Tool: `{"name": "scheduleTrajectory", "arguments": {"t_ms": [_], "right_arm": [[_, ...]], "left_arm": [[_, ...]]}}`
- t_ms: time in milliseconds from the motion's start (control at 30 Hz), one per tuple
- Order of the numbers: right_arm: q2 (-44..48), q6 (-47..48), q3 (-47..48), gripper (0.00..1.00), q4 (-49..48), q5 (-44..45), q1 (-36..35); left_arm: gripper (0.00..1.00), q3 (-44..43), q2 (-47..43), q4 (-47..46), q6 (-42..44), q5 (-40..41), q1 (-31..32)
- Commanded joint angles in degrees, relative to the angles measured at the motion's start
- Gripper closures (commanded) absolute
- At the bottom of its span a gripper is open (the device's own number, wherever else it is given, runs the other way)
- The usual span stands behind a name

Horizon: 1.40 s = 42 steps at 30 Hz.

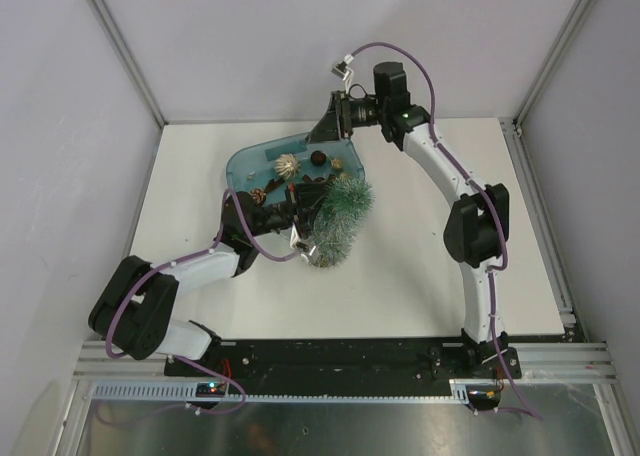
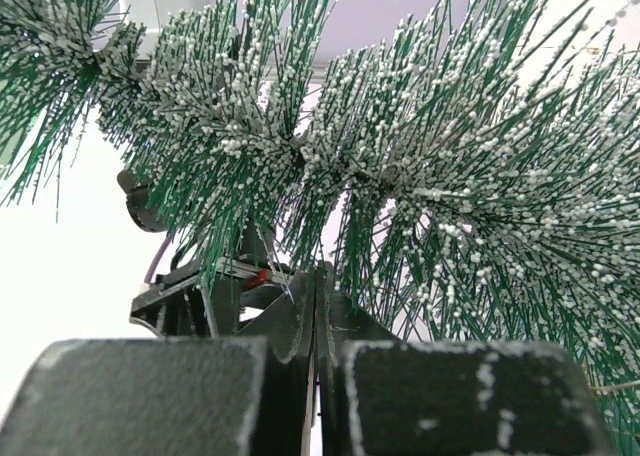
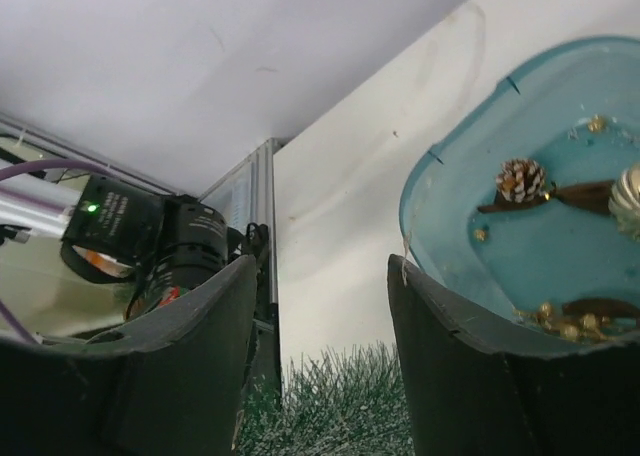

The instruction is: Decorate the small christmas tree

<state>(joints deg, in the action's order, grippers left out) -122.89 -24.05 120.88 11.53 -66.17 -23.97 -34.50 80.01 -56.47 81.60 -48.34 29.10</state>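
The small christmas tree (image 1: 340, 219), bristly frosted green, is up at my left gripper's height, over the near right edge of the blue tub (image 1: 245, 166). My left gripper (image 1: 303, 219) is pressed into its left side. In the left wrist view the jaws (image 2: 322, 271) are shut, with the tree's needles (image 2: 400, 176) spread just above the tips. I cannot tell whether any needles are pinched. My right gripper (image 1: 322, 134) hangs over the tub's far edge. Its fingers (image 3: 322, 266) are open with nothing between them, and the tree's needles (image 3: 335, 406) show below.
The tub (image 3: 450, 206) holds a pine cone (image 3: 520, 179), gold beads (image 3: 560, 321), a spiky ornament (image 1: 288, 164) and a dark ball (image 1: 318, 158). The metal frame rail (image 3: 262, 226) and walls bound the white table (image 1: 420, 266).
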Motion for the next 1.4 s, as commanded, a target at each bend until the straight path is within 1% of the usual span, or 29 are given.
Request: {"name": "scheduleTrajectory", "arguments": {"t_ms": [0,167,267,467,633,933,1067,1233,1367], "right_arm": [[0.97,2.12,0.42,0.41,5.56,5.63,0.38],[-1.23,-1.64,4.17,0.45,3.86,8.37,0.57],[-2.07,-4.2,4.59,0.46,1.34,9.85,0.93],[-2.74,-10.11,3.56,0.43,-6.99,11.71,1.84],[-3.32,-15.55,3.22,0.44,-15.92,11.22,2.28],[-5.7,-19.2,5.15,0.48,-20.06,11.04,2.35],[-5.77,-19.39,5.13,0.53,-20.34,10.56,2.39],[-5.9,-19.53,5.29,0.64,-20.02,10.04,2.59],[-6.16,-19.14,6.12,0.65,-19.29,9.24,2.53]], "left_arm": [[1.0,0.73,-1.33,-2.46,2.35,-1.67,-0.28],[1.0,0.92,-1.7,-2.49,2.38,-1.65,-0.31],[1.0,1.08,-1.73,-2.51,2.42,-1.69,-0.28],[1.0,1.32,-1.92,-2.5,2.81,-2.01,-0.29],[1.0,1.51,-2.01,-2.51,2.84,-1.92,-0.29],[1.0,1.62,-1.92,-2.5,2.74,-1.89,-0.25],[1.0,1.71,-1.98,-2.51,2.73,-1.7,-0.25],[1.0,1.65,-1.84,-2.5,2.87,-1.82,-0.27],[1.0,1.55,-1.86,-2.51,2.96,-1.86,-0.27]]}}
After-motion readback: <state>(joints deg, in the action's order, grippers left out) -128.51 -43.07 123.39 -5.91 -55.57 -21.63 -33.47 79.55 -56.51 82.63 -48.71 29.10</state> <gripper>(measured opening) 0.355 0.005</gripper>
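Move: The tree top lies from my right hand about 12 cm back, 6 cm to the right and roughly 2 cm lower. The bin's middle is some 11 cm ahead, 6 cm left and 29 cm below, with the silver ornament about 10 cm ahead and 8 cm left, and the dark ball 13 cm straight ahead, both some 28 cm below. From my left hand the tree top is about 2 cm back, 3 cm right and 3 cm higher. I draw my right hand forward about 7 cm, away from the tree top and high over the bin, dipping a little first and then rising again. As it goes, the wrist turns clockwise some 15 degrees, swinging the left-pointing fingertips forward; then, as the hand settles, the fingers close from over half open to about a third. My shut left hand stays among the needles near the tree top. ##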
